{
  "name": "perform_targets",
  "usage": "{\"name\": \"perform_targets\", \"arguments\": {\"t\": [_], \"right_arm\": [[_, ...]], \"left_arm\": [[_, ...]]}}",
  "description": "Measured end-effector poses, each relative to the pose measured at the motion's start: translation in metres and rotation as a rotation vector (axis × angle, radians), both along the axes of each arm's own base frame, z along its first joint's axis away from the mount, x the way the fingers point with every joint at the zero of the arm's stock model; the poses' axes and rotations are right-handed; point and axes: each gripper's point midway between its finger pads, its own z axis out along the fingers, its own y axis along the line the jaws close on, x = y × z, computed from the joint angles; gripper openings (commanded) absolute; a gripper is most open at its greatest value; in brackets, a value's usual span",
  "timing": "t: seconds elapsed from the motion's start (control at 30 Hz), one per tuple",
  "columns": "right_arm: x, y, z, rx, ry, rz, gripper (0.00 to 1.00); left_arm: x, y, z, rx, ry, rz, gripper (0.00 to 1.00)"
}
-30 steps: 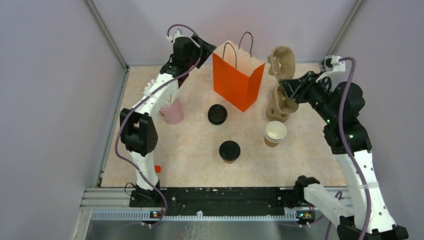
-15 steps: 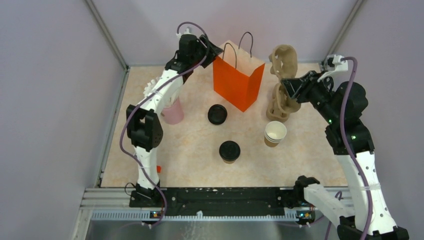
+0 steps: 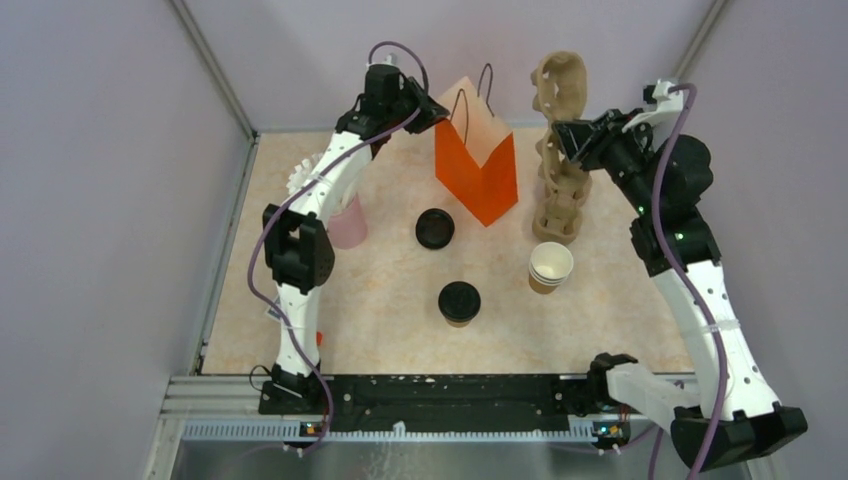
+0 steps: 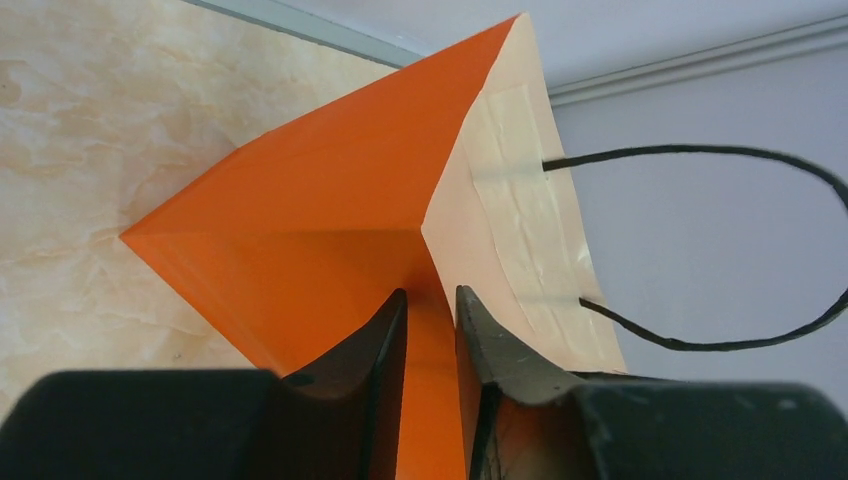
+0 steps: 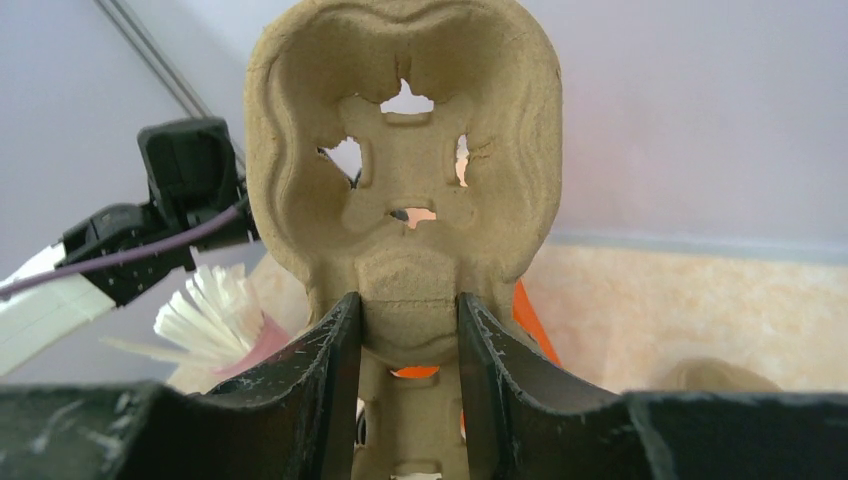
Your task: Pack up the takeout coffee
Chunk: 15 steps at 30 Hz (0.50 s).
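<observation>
The takeout coffee [image 3: 459, 302], a small brown cup under a black lid, stands alone on the table's near middle, far from both arms. The orange bag [image 3: 478, 172] stands at the back. My left gripper [image 3: 437, 108] is at the bag's top left rim. In the left wrist view its jaws [image 4: 428, 293] straddle the orange bag [image 4: 300, 220] wall, with a narrow gap still between them. My right gripper [image 3: 562, 135] is shut on a pulp cup carrier [image 3: 558, 85], held upright above the pile. Its fingers [image 5: 405, 300] squeeze the cup carrier [image 5: 400, 150] at its neck.
A loose black lid [image 3: 435, 228] lies in front of the bag. A stack of lidless brown cups [image 3: 550, 266] stands to the right of centre. More pulp carriers [image 3: 560, 205] are piled beside the bag. A pink cup [image 3: 346, 224] stands at the left.
My left gripper moved right to the bag's rim and its jaws narrowed sharply. The bag turned, showing its pale inside. My right gripper lifted the carrier higher and further back.
</observation>
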Motion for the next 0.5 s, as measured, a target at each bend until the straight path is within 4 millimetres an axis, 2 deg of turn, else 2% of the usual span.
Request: {"name": "perform_targets", "arguments": {"t": [0.13,0.2,0.4,0.5], "right_arm": [[0.022,0.009,0.015,0.018,-0.083,0.021,0.22],[0.033,0.016,0.014,0.019,-0.098,0.031,0.22],[0.06,0.048,-0.01,-0.022,-0.07,0.076,0.22],[0.073,0.056,-0.021,-0.041,-0.056,0.077,0.22]], "left_arm": [[-0.006,-0.006,0.006,-0.002,-0.02,-0.057,0.31],[-0.01,-0.011,0.011,-0.004,-0.033,-0.089,0.32],[-0.026,-0.03,0.015,-0.007,-0.052,-0.19,0.33],[-0.033,-0.037,0.016,-0.014,-0.054,-0.231,0.33]]}}
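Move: My right hand holds a cup carrier upright. From it, the paper bag's mouth is about 22 cm ahead, 12 cm left and 16 cm below; the carrier on the table is some 20 cm ahead, 6 cm right, and the stacked cups 4 cm ahead, 2 cm right, both about 40 cm lower. For my left hand, at the bag's rim, the mouth's middle lies level, 6 cm right, the held carrier 22 cm back, 18 cm right and 16 cm higher, and the loose lid 7 cm back, 3 cm left, 27 cm below. I carry the gripped carrier forward about 7 cm and left some 5 cm towards the bag's mouth, lifting it slightly at first, then letting it sink. My left hand keeps its fingers around the bag's rim and draws it right and back towards the carrier, about 5 cm, rising a little and turning clockwise some 15 degrees. ##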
